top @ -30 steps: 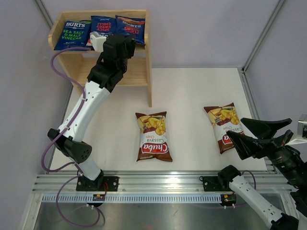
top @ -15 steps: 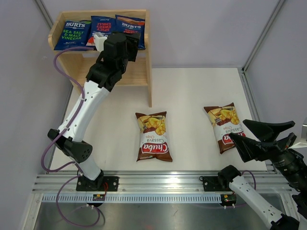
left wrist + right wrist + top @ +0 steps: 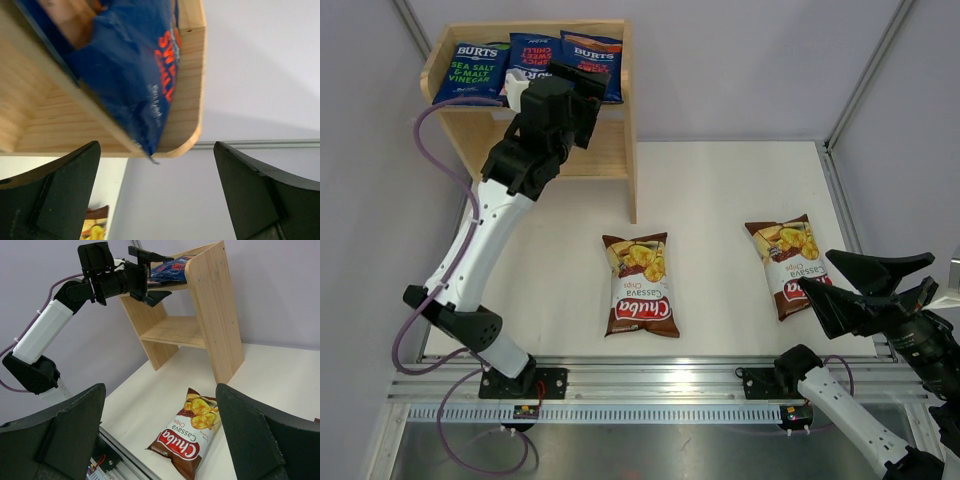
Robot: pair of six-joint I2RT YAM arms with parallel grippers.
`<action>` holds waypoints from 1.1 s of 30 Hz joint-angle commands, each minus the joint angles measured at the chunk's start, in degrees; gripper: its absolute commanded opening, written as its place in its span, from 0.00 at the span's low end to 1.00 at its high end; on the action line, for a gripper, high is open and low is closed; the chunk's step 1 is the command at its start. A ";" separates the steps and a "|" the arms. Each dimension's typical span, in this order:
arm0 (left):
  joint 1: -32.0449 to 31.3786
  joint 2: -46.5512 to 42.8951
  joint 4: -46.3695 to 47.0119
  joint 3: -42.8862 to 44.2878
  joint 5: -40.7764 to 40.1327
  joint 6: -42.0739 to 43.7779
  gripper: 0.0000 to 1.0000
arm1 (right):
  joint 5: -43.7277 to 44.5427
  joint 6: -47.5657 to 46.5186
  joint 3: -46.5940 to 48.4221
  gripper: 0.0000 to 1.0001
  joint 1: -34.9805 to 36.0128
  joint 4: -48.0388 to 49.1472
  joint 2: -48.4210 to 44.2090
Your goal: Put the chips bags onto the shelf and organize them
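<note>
The wooden shelf (image 3: 626,120) stands at the back left. Three dark blue Burts chips bags lie side by side on its top tier: a green-lettered one (image 3: 475,72), a red-lettered one (image 3: 535,52) and another red-lettered one (image 3: 598,52). My left gripper (image 3: 590,85) is open just in front of the rightmost bag (image 3: 135,75), holding nothing; that bag's corner overhangs the tier's edge. Two brown-and-white Chuba bags lie flat on the table, one in the middle (image 3: 638,285) and one to the right (image 3: 790,253). My right gripper (image 3: 817,275) hovers open near the right bag.
The shelf's lower tier (image 3: 595,155) is bare. White walls close in the table on the left, back and right. An aluminium rail (image 3: 650,378) runs along the near edge. In the right wrist view, the middle Chuba bag (image 3: 187,440) lies below my open fingers.
My left gripper has opened and let go of the rightmost blue bag on the top tier, then drawn back a little. The right arm has barely moved.
</note>
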 commanded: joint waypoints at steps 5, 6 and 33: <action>1.93 -13.30 0.06 -8.76 0.23 6.50 0.99 | -0.79 0.36 0.22 1.00 0.17 0.22 1.21; 2.90 -14.97 1.71 -10.77 0.59 6.94 0.99 | -0.97 0.44 -0.22 0.99 0.17 0.40 1.47; 4.22 -68.68 -21.38 -46.73 21.67 53.95 0.99 | -10.46 7.30 -27.02 0.99 0.17 23.05 21.06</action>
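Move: The right hand hangs empty and open; the middle Chuba bag it heads for lies about 21 cm ahead, 26 cm to its left and 45 cm below. The other Chuba bag lies some 25 cm ahead and 11 cm to the right of that hand, equally low. From the left hand, whose open fingers are at the top shelf's front edge, the middle Chuba bag lies about 15 cm back, 5 cm to the right and 46 cm below. The left hand leaves the top shelf and its freshly placed Burts bag, empty and wide open, drawing back nearly 30 cm and swinging left, rising a little before sinking, with its left side rolling up. After a short wait the right hand sets off towards the middle Chuba bag, down about 16 cm while going forward and left, fingers open and tipping downward; it stays well above the bag, touching nothing. ##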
